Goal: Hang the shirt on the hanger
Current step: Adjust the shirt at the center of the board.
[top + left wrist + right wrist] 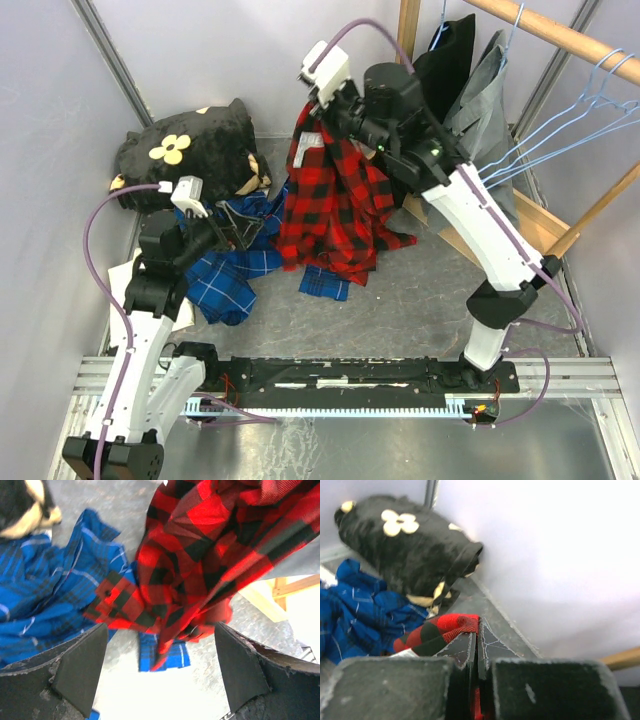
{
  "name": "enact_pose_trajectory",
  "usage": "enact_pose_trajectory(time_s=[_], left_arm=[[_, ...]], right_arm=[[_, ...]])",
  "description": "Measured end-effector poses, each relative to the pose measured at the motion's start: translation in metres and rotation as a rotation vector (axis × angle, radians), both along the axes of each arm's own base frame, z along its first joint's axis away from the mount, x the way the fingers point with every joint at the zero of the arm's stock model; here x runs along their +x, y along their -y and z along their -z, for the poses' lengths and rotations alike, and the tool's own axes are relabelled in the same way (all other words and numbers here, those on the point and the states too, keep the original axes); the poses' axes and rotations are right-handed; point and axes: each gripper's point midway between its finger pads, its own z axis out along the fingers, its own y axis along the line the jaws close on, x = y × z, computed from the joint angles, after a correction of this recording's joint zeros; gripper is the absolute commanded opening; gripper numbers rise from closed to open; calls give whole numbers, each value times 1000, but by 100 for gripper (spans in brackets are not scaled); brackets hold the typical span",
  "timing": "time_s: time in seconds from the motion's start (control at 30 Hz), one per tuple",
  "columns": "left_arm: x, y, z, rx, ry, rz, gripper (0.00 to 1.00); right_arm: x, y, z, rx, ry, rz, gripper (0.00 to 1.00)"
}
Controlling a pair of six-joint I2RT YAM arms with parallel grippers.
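The red-and-black plaid shirt (335, 200) hangs lifted at the back centre, and its lower part trails on the table. My right gripper (314, 112) is shut on its top edge; in the right wrist view the red cloth (445, 627) is pinched between the closed fingers of that gripper (480, 650). My left gripper (235, 228) stands open to the left of the shirt, above blue cloth. In its wrist view the shirt (215, 545) hangs beyond the left gripper (160, 675), with nothing between the jaws. Several light-blue wire hangers (585, 118) hang on the rail at the right.
A blue plaid shirt (235, 270) (45, 595) lies crumpled under the left gripper. A black fleece garment with cream flowers (190, 150) (405, 550) is piled at the back left. A wooden rail (560, 35) carries dark garments (460, 70) at the back right. Walls close in on both sides.
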Motion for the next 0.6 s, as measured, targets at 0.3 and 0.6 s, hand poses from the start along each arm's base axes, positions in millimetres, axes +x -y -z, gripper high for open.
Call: enact_pose_trajectory(time_s=[0.3, 0.6], left_arm=[[2, 32, -65, -41, 186, 140, 92], [11, 28, -54, -9, 144, 57, 87]], right_arm=[[-6, 42, -60, 141, 25, 196, 0], [-13, 37, -31, 97, -74, 216, 2]])
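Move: Some 20 cm to the right of my open left hand, about 5 cm ahead and 3 cm higher, is the middle of the hanging red shirt. My right hand already grips its top; from there, the shirt's middle is about 17 cm below, 6 cm back and 5 cm to the right. The blue shirt lies right under my left hand, some 11 cm down, and the dark cushion is about 20 cm farther out and 10 cm left of that hand. With the red shirt still pinched, I carry my right hand up about 6 cm and to the right some 4 cm, turning it about 10 degrees clockwise, then let it sink by half that rise. Alongside, my wide-open left hand climbs some 6 cm and swings 4 cm right beside the hanging cloth, fingertips tipping up about 10 degrees, before easing slightly down and back left. ##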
